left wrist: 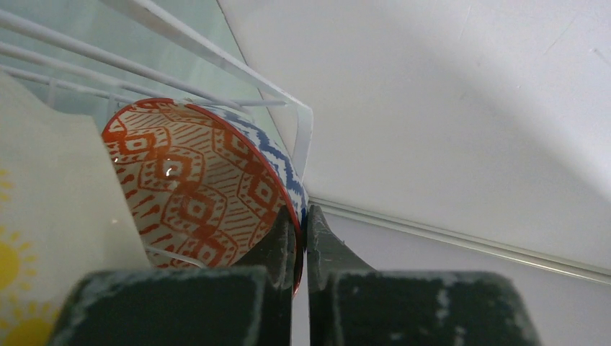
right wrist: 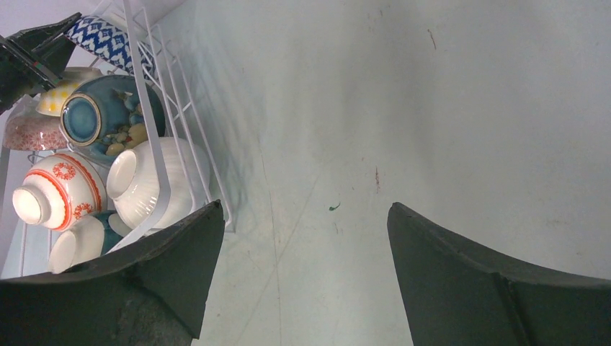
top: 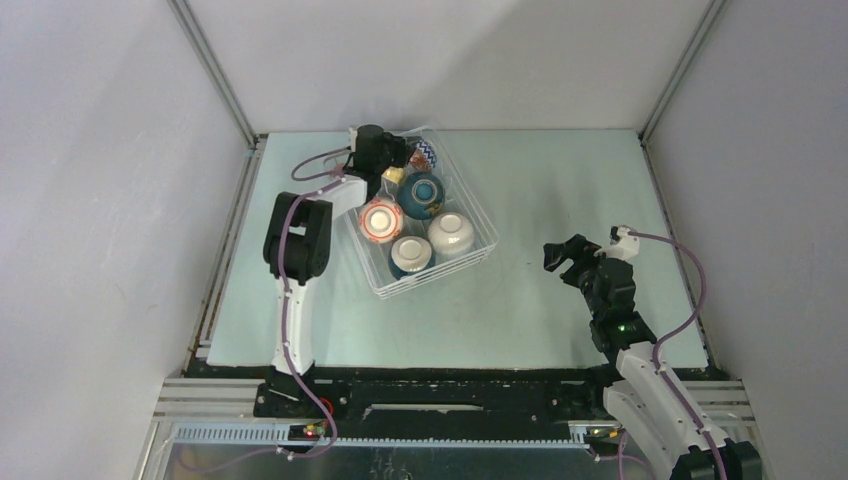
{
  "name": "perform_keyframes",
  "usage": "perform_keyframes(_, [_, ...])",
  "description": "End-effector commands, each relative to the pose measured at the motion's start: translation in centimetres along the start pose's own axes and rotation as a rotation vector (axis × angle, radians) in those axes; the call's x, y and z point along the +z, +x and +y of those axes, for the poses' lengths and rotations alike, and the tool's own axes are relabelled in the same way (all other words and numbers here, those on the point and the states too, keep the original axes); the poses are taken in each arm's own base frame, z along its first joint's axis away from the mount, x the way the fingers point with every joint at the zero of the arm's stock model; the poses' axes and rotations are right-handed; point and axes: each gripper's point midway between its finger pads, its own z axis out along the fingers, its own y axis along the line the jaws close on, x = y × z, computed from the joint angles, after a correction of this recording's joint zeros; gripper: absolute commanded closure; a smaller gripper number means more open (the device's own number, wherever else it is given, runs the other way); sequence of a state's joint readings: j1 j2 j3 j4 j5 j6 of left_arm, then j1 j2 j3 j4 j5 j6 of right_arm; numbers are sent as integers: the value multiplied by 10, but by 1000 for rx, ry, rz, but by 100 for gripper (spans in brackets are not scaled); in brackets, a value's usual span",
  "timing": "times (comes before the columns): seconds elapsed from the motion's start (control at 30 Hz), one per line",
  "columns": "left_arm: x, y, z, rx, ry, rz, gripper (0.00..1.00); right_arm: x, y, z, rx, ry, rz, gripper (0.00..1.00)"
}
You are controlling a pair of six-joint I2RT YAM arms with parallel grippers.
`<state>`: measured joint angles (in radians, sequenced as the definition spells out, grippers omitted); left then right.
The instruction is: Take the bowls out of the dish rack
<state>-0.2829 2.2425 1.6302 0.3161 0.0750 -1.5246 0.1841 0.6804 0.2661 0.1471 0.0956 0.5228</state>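
The white wire dish rack [top: 440, 270] stands at the back left of the table with several bowls in it. My left gripper [top: 405, 152] reaches into its far corner and is shut on the rim of the blue-white zigzag bowl [left wrist: 194, 180], whose inside is red-patterned. One finger is inside the rim and one outside [left wrist: 305, 216]. A yellow-printed bowl [left wrist: 43, 216] leans beside it. A dark teal bowl [top: 422, 195], a red-ringed bowl [top: 381, 220] and a white bowl [top: 451, 233] lie nearer the front. My right gripper [top: 562, 255] hovers open over bare table, right of the rack.
The rack's wire wall [right wrist: 144, 94] is at the left of the right wrist view, with the white bowl [right wrist: 158, 180] against it. The enclosure's back wall rises close behind the rack. Bare tabletop [right wrist: 403, 108] stretches between the rack and the right wall.
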Motion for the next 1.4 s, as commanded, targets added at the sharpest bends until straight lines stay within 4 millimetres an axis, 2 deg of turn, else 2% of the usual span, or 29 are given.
perform_keyframes(0.0, [-2,-9,-32,59,86,2,100,0,-9,6,-14,-18,-30,9])
perform_keyframes(0.2, [-12,-10,-66,67,255,42,100,0,-9,7,-16,-24,-28,9])
perform_keyframes(0.33, [-27,-12,-94,111,394,66,100,0,-9,7,-17,-24,-26,9])
perform_keyframes(0.5, [-45,-13,-118,114,545,129,100,0,-9,7,-18,-26,-26,9])
perform_keyframes(0.7, [-79,-2,-148,97,720,215,100,0,-9,8,-22,-32,-26,9])
perform_keyframes(1.03, [-166,19,-196,180,873,302,100,0,-9,10,-22,-39,-26,9])
perform_keyframes(1.2, [-206,35,-202,234,914,391,100,0,-8,12,-25,-51,-22,10])
perform_keyframes(1.37, [-232,42,-181,279,873,390,100,-1,-9,14,-29,-52,-26,10])
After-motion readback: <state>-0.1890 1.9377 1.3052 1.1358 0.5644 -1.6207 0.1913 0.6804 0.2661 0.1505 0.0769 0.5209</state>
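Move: My left fingers are already shut on the rim of the blue-and-white bowl; its middle lies about 3 cm ahead, 3 cm right and 4 cm below. The yellow bowl sits about 7 cm to the left and 1 cm back, the teal bowl about 9 cm back and 3 cm right, both roughly 5 cm lower than this hand. From my right hand the blue-and-white bowl is some 33 cm ahead and 32 cm left, slightly lower. Keeping my pinch on the rim, I raise my left hand nearly straight up to lift the blue-and-white bowl out of the rack's far end, then draw it back towards my base about 12 cm while climbing on, some 20 cm of rise in all. On the way I tip the fingers upward about 40 degrees and swing them clockwise. ##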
